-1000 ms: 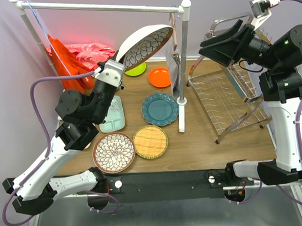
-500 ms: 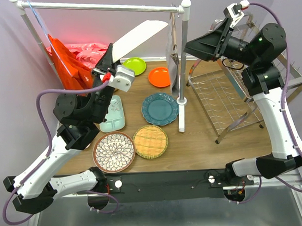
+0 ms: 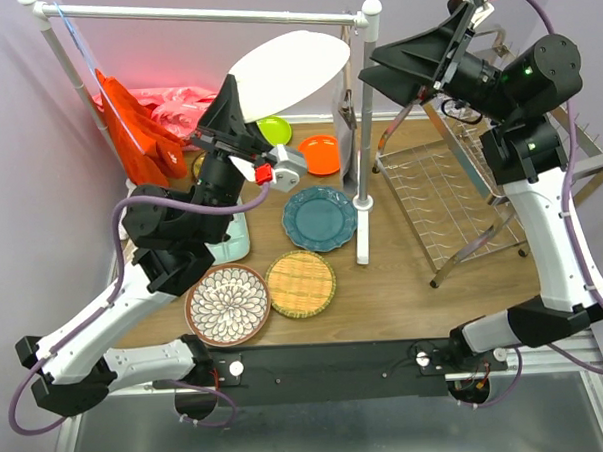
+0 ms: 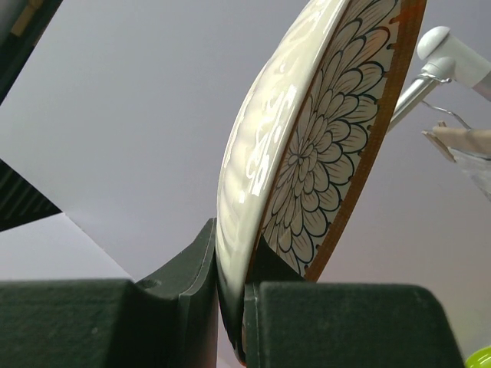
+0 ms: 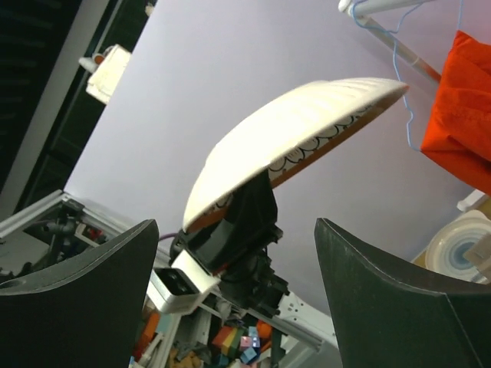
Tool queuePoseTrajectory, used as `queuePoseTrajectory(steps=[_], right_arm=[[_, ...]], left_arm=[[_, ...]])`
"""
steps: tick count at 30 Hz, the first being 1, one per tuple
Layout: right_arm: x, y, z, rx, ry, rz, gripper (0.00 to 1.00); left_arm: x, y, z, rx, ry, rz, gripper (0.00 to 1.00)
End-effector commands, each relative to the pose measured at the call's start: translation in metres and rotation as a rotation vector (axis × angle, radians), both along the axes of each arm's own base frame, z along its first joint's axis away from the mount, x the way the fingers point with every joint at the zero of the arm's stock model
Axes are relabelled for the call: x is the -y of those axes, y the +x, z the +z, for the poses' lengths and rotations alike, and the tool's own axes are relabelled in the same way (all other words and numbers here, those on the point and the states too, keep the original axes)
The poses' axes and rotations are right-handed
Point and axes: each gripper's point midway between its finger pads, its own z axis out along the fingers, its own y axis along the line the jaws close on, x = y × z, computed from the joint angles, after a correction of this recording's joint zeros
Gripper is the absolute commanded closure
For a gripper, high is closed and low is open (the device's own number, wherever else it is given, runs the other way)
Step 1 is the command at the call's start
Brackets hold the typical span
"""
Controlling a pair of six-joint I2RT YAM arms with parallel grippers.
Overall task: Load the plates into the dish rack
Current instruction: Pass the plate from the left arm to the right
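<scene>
My left gripper [image 3: 232, 111] is shut on the rim of a brown-rimmed white floral plate [image 3: 287, 70] and holds it high above the table, pale underside up. The left wrist view shows that plate [image 4: 307, 153] pinched on edge between the two pads [image 4: 230, 307]. My right gripper [image 3: 369, 65] hangs open to the plate's right, jaws turned toward it but apart from it; the plate [image 5: 284, 138] shows beyond the open gripper [image 5: 236, 226]. The chrome wire dish rack [image 3: 451, 199] stands at the right. On the table lie a second floral plate [image 3: 228, 304], a woven yellow [image 3: 300, 283], a teal [image 3: 320, 218], an orange [image 3: 320, 153] and a lime green plate [image 3: 274, 130].
A white pipe rail [image 3: 202, 12] crosses the back, and its upright post [image 3: 364, 143] stands between the plates and the rack. Red and pink cloths [image 3: 137, 123] hang at the back left. A mint tray [image 3: 232, 234] lies partly under my left arm.
My left arm has rolled the plate over, from patterned face showing to underside up, and raised it a little. My right arm has swung up and left toward it, jaws staying open.
</scene>
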Motion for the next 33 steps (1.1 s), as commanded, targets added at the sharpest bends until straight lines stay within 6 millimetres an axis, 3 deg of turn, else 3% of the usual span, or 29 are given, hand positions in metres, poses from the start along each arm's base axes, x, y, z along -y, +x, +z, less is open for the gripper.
queuePoseTrajectory(steps=[1,10,19,24,33], right_arm=[[-0.003,0.005,0.024,-0.043,0.081,-0.002,0.10],[-0.022,0.017,0.014,-0.177,0.089,0.026,0.12],[-0.027,0.009,0.039,-0.198,0.148,0.068,0.14],[-0.028,0.011,0.039,-0.240,0.164,0.078,0.22],[-0.030,0.007,0.047,-0.323,0.219,0.091,0.39]], left_arm=[[-0.026,-0.030,0.055,0.175,-0.120,0.005,1.00],[-0.013,-0.035,0.073,0.212,-0.101,0.016,1.00],[-0.010,-0.028,0.072,0.217,-0.034,0.110,1.00],[-0.016,-0.029,0.076,0.235,-0.034,0.154,1.00],[-0.010,-0.025,0.076,0.236,-0.019,0.159,1.00]])
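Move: The left gripper already pinches the patterned plate by its rim. The waiting right gripper lies about 16 cm to the left gripper's right and 4 cm ahead, nearly level. From the right gripper, the plate's middle is some 11 cm left, 2 cm ahead and 4 cm higher. The post top stands roughly 9 cm ahead, 2 cm right and 15 cm below the right gripper, and the blue plate lies 60 cm down, 16 cm ahead, 6 cm left. Carry the plate with the left gripper about 3 cm right towards the right gripper, then lift it slightly, keeping the pinch and letting the wrist turn a little. Meanwhile bring the open right gripper left and up onto the plate's free rim, rolling it nearly 20 degrees. Once its jaws straddle the rim, start closing them by about a quarter of their range, not yet to a clamp. ##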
